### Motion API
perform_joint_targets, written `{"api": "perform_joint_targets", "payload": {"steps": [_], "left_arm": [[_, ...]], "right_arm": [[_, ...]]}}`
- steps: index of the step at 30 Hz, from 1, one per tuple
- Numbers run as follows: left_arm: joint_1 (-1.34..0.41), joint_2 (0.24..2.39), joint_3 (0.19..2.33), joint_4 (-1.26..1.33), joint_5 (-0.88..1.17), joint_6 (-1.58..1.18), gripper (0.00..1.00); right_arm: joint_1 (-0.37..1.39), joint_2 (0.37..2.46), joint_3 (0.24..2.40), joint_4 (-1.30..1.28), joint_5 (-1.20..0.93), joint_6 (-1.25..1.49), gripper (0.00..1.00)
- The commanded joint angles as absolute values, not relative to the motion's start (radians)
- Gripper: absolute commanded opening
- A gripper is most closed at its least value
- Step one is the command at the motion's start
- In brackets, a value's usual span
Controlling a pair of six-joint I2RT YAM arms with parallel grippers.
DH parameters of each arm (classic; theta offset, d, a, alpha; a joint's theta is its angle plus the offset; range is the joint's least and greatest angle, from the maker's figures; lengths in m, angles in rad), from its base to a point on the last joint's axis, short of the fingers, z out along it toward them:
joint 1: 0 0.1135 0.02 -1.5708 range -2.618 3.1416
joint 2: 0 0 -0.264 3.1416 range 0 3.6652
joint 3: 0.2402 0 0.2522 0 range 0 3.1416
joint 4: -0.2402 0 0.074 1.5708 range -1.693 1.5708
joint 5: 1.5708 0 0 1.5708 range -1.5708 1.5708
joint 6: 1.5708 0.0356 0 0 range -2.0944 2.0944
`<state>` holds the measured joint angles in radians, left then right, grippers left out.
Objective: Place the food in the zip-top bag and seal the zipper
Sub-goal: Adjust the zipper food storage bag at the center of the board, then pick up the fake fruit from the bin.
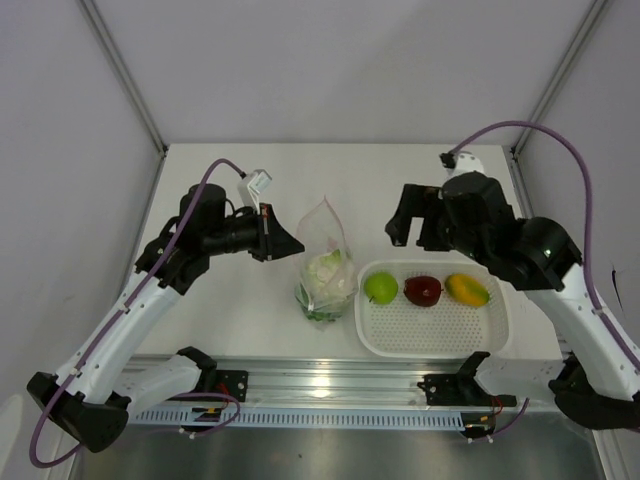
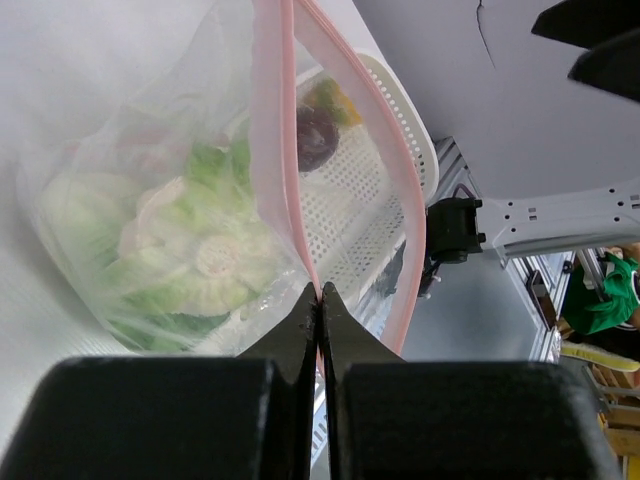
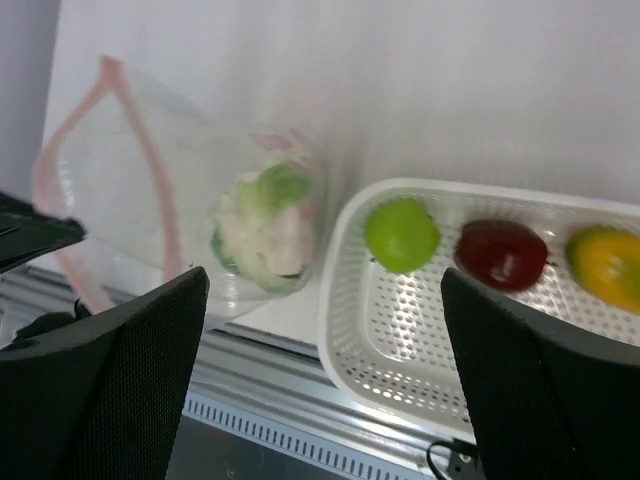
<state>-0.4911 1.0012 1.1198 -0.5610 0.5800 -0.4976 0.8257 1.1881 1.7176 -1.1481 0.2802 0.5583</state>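
The clear zip-top bag [image 1: 322, 232] stands on the table with its mouth open. Inside it lie the white cauliflower [image 1: 326, 270] and the green lettuce [image 2: 215, 165]. My left gripper [image 2: 320, 292] is shut on the pink zipper [image 2: 296, 170] at the bag's left edge. The green apple [image 1: 380, 288], dark red apple [image 1: 422, 290] and yellow-orange fruit [image 1: 467, 289] lie in the white basket [image 1: 435, 350]. My right gripper [image 1: 405, 228] hangs open above the table, with nothing between its fingers [image 3: 120, 380].
The white perforated basket [image 3: 400, 370] sits right of the bag, close to the table's near edge. A metal rail [image 1: 330, 385] runs along that edge. Grey walls close the table at the back and sides.
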Motion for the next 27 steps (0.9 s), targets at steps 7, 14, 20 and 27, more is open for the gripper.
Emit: {"api": "perform_joint_targets", "payload": {"steps": [7,14,20,27], "left_arm": [[-0.486,0.992,1.115,-0.52,0.609,-0.503,0.01],[-0.486,0.991,1.109,-0.515,0.618,-0.505,0.01],[-0.486,0.983,1.098,-0.515,0.624,-0.505,0.01],[-0.486,0.982,1.083,-0.508,0.634,-0.509,0.0]], "right_arm": [[0.574,1.011,1.415,-1.215,0.403,0.742,0.99],[0.347,0.882,1.105,-1.051,0.192,0.81,0.98],[0.285,0.89,0.934,-0.951,0.04,0.796,0.96],[0.284,0.931,0.836,-0.851,-0.052,0.746,0.98]]}}
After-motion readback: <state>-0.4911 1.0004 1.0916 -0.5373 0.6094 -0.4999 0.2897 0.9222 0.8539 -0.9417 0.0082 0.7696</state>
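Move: The red apple in the basket lies about 9 cm to the right of the open right hand, some 3 cm ahead and 31 cm below. Level with it in the basket are the green apple, almost straight below the hand, and the mango, about 19 cm to the hand's right. The food-filled bag stands some 12 cm to its left and 27 cm lower. From the left hand, the red apple is about 25 cm right, 4 cm ahead and 25 cm down. The left fingers keep their pinch on the bag's zipper edge and hold almost still. The right hand, already wide open and touching nothing, sinks about 22 cm towards the red apple while swinging some 13 cm right, away from the bag, then easing 3 cm back left; its wrist tips further down and turns clockwise, each nearly 30 degrees. ##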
